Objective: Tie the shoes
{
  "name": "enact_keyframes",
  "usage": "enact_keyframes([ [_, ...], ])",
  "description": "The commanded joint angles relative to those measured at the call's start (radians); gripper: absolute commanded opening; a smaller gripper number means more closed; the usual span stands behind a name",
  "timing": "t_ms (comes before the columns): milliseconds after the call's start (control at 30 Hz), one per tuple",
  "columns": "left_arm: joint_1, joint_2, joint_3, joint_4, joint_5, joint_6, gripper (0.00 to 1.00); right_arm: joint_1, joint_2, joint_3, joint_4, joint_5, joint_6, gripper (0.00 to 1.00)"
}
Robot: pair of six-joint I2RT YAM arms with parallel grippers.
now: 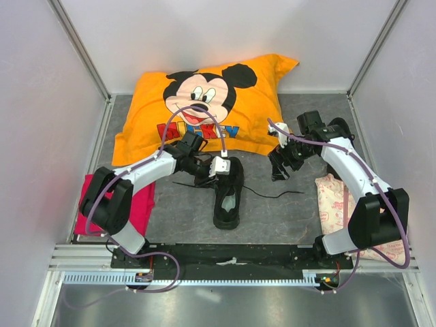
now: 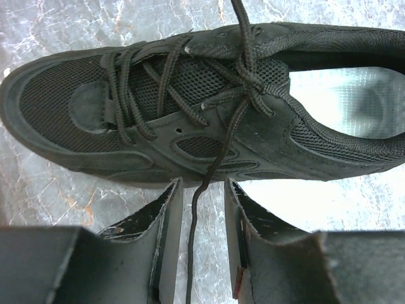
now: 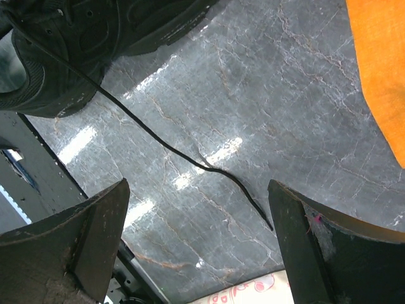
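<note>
One black shoe [image 1: 228, 194] lies on the grey table, toe toward the pillow. In the left wrist view it [image 2: 190, 126] sits on its sole with the laces crossed loosely over the tongue. My left gripper [image 1: 203, 174] is at the shoe's left side. Its jaws [image 2: 202, 185] stand a narrow gap apart, with a thin black lace [image 2: 192, 244] running between them and touching neither pad. My right gripper [image 1: 278, 167] hovers to the shoe's right, wide open [image 3: 197, 185]. Below it, the other lace's free end [image 3: 209, 166] lies on the table. The shoe's heel [image 3: 63, 38] shows at the upper left of that view.
An orange Mickey Mouse pillow [image 1: 204, 102] lies behind the shoe, its edge [image 3: 380, 63] near the right gripper. A pink cloth [image 1: 139, 204] lies under the left arm. A pale patterned cloth [image 1: 334, 201] lies under the right arm. White walls enclose the table.
</note>
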Motion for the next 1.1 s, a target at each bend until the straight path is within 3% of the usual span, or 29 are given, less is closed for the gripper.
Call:
enact_keyframes([
  [0,-0.005,0.023,0.039,-0.002,0.042,0.047,0.36,0.000,-0.028,-0.008,-0.011,0.011,-0.021,0.98],
  [133,-0.007,0.032,0.050,-0.002,0.040,0.044,0.20,-0.001,-0.029,-0.019,-0.011,0.008,-0.022,0.98],
  [233,-0.007,0.012,0.047,-0.003,0.044,0.039,0.02,0.000,-0.034,-0.031,-0.013,-0.003,-0.025,0.98],
  [433,0.010,-0.094,0.036,0.001,0.125,-0.056,0.02,-0.001,-0.037,-0.072,0.001,-0.009,-0.043,0.98],
  [533,0.016,-0.155,0.010,0.053,0.160,-0.178,0.01,-0.001,-0.039,-0.101,0.027,0.002,-0.047,0.98],
  [733,0.016,-0.292,-0.143,0.392,0.203,-0.516,0.02,0.006,-0.025,-0.149,0.076,0.008,-0.045,0.94],
  [1067,0.016,-0.312,-0.232,0.630,0.171,-0.781,0.01,0.120,-0.023,-0.232,0.206,0.044,-0.014,0.73],
])
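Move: The left lace already runs between the left hand's part-open fingers, barely 1 cm below the hand point. The shoe's knot sits about 7 cm to this hand's right, 2 cm nearer the base and some 3 cm higher; the shoe's middle is 7 cm right and 4 cm back, at hand height. From the right hand, the right lace's outer half lies roughly 5 cm back, 1 cm left and 9 cm down, with the shoe 17 cm left, 6 cm back and 7 cm down. Shut the left fingers on the left lace beside the shoe, then lift it about 9 cm, easing a little left, away from the shoe, and tilting the fingertips up and round some 25 degrees. Meanwhile sink the wide-open right gripper about 5 cm and draw it 3 cm back towards the right lace, starting to close the fingers near the end, with that lace not yet pinched. ##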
